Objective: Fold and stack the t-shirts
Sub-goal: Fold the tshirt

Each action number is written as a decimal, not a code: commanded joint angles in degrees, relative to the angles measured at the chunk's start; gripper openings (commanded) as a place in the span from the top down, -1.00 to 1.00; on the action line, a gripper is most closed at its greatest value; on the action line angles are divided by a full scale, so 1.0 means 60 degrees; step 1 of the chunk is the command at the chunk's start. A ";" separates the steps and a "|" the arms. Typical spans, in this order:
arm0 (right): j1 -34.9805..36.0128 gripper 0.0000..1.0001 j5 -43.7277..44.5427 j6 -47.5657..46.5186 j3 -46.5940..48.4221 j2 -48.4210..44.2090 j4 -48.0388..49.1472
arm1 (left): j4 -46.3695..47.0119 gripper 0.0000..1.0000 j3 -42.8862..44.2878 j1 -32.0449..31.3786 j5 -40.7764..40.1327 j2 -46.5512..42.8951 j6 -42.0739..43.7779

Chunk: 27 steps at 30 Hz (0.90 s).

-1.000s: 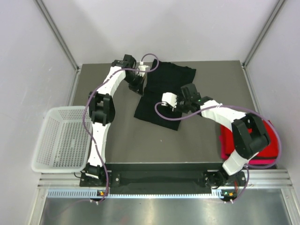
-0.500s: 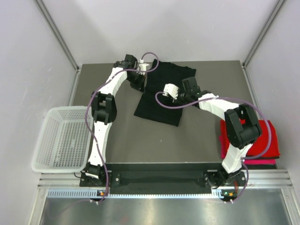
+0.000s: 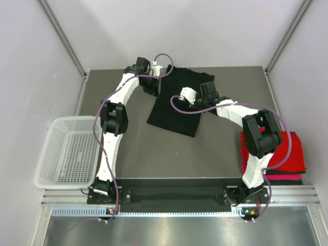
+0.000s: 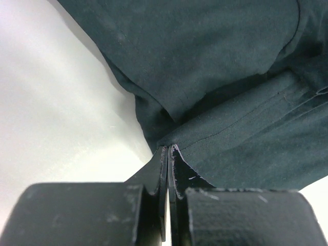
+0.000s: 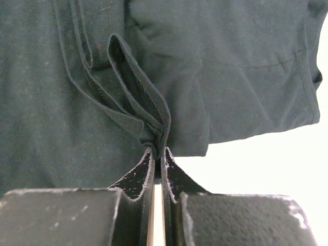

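Observation:
A large black t-shirt (image 3: 177, 110) lies partly folded on the dark table (image 3: 154, 154), toward the back middle. My left gripper (image 3: 152, 90) is at the shirt's far left edge, shut on its hem (image 4: 215, 134); the fingertips (image 4: 165, 154) pinch the cloth. My right gripper (image 3: 201, 102) is over the shirt's right side, shut on a bunched fold of black cloth (image 5: 148, 115). Folded red (image 3: 289, 151) and magenta (image 3: 279, 177) t-shirts lie stacked at the table's right edge, partly behind the right arm.
A white plastic mesh basket (image 3: 66, 151) hangs off the table's left side. Grey walls and metal frame posts (image 3: 61, 38) close in the back and sides. Purple cables (image 3: 164, 60) loop off both arms.
My right gripper has moved toward the back of the table, carrying its pinch of black cloth. The left gripper has shifted slightly back. Both stay shut.

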 commanded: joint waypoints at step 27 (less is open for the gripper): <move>-0.0183 0.07 -0.1101 0.0151 -0.1334 -0.2657 -0.0136 | 0.1586 -0.05 -0.2377 -0.0044 -0.2921 -0.3056 -0.1185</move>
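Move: Both hands already pinch the edge of the black t-shirt's folded-over layer, close above the cloth. The t-shirt's middle lies about 9 cm to the left hand's right and 2 cm back, and from the right hand roughly 3 cm ahead and 4 cm left, some 2 cm lower. Its near hem is about 13 cm back and 7 cm left of the right hand, its far edge some 19 cm straight ahead, both 3 cm down. Forward some 4 cm with both hands, low, carrying the pinched edge over the t-shirt; partway, the fingers open to about half and let go. The right hand then draws back as far and rises about 5 cm, drifting right, while the left swings about 3 cm left off the cloth's side edge, turning counter-clockwise, and starts back and up. ##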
